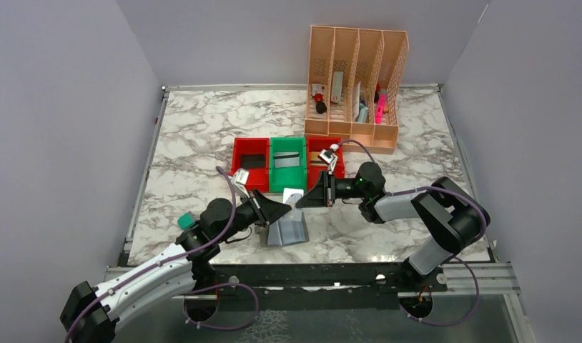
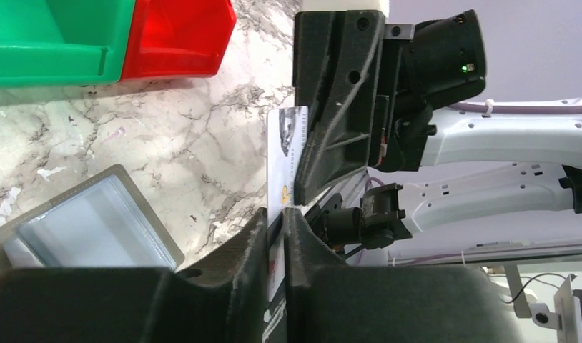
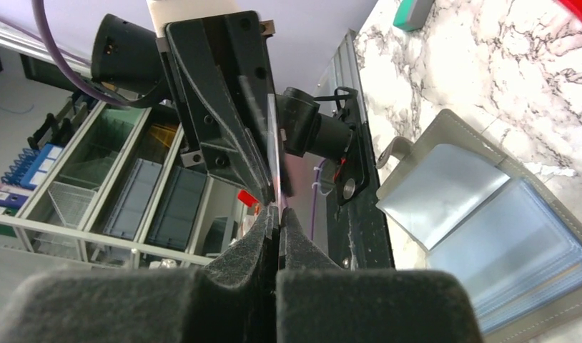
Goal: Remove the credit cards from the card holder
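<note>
The card holder (image 1: 288, 232) lies open on the marble, its pale blue-grey pockets facing up (image 2: 95, 221) (image 3: 481, 229). Just above it a pale silver-white credit card (image 1: 293, 194) is held flat between both grippers. My left gripper (image 2: 277, 214) is just opening at the card's near end (image 2: 284, 157). My right gripper (image 3: 279, 211) is shut on the opposite end, where the card shows only as a thin edge (image 3: 276, 157). The two grippers (image 1: 284, 209) (image 1: 302, 202) meet tip to tip over the holder's far panel.
Red, green and red bins (image 1: 250, 163) (image 1: 287, 163) (image 1: 324, 158) stand in a row just behind the grippers, with a black card and a grey card inside. A tall peach slotted organiser (image 1: 356, 86) is at the back. A teal block (image 1: 185, 221) lies by the left arm.
</note>
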{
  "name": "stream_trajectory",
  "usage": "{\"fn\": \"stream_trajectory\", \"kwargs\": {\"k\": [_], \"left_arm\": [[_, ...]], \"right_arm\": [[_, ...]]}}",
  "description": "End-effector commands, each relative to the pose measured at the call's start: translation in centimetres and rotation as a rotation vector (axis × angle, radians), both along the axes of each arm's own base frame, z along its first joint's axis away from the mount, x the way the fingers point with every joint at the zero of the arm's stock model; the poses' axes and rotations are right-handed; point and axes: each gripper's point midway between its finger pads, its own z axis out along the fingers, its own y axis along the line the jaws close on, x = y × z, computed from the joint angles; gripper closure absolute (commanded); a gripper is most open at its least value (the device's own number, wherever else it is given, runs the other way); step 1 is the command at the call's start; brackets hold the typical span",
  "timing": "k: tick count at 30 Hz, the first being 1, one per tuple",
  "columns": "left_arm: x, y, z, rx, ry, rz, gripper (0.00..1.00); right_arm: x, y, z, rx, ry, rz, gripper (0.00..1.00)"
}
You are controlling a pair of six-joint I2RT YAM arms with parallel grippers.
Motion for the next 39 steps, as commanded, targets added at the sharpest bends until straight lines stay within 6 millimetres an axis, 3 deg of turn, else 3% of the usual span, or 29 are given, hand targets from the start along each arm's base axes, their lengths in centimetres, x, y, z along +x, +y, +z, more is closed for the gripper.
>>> {"fn": "stream_trajectory", "kwargs": {"k": [1, 8, 12, 16, 20, 26, 32, 37, 39], "left_arm": [[0.3, 0.5, -0.3, 0.048, 0.005, 0.024, 0.76], [1.1, 3.0, -1.8, 0.243, 0.032, 0.12, 0.39], [1.5, 4.1, -2.6, 0.308, 0.053, 0.166, 0.27], [1.4, 4.3, -3.3, 0.341, 0.066, 0.167, 0.23], [1.4, 4.4, -4.3, 0.37, 0.089, 0.164, 0.22], [1.5, 5.7, -5.5, 0.44, 0.125, 0.212, 0.18], [1.5, 7.5, -5.8, 0.485, 0.134, 0.273, 0.16], [1.3, 8.8, -6.8, 0.527, 0.162, 0.311, 0.14], [1.2, 9.2, -7.2, 0.551, 0.172, 0.322, 0.13]], "right_arm": [[-0.2, 0.0, 0.4, 0.018, -0.033, -0.002, 0.99], [1.8, -0.2, -1.1, -0.115, -0.055, -0.139, 0.99], [3.3, -0.6, -2.2, -0.218, -0.066, -0.228, 0.99], [5.1, -1.6, -3.3, -0.357, -0.102, -0.326, 0.99], [8.3, -3.4, -3.6, -0.53, -0.195, -0.471, 0.99], [12.3, -5.4, -2.6, -0.735, -0.373, -0.637, 0.99], [14.7, -3.6, -0.2, -0.864, -0.574, -0.712, 0.99], [16.0, -0.7, -1.0, -1.023, -0.768, -0.715, 0.99], [17.1, 0.0, -2.4, -1.096, -0.824, -0.698, 0.99]]}}
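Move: The credit card is already pinched between both hands. For the right hand, the green bin lies about 17 cm ahead, 3 cm left and 13 cm below, with a red bin some 12 cm to either side of it. From the left hand, the card holder is roughly 5 cm back, 1 cm left and 13 cm down; the green bin is about 17 cm ahead, straight on. Left hand releases, withdrawing left and down; right carries the card about 15 cm forward over green bin, tipping down. ##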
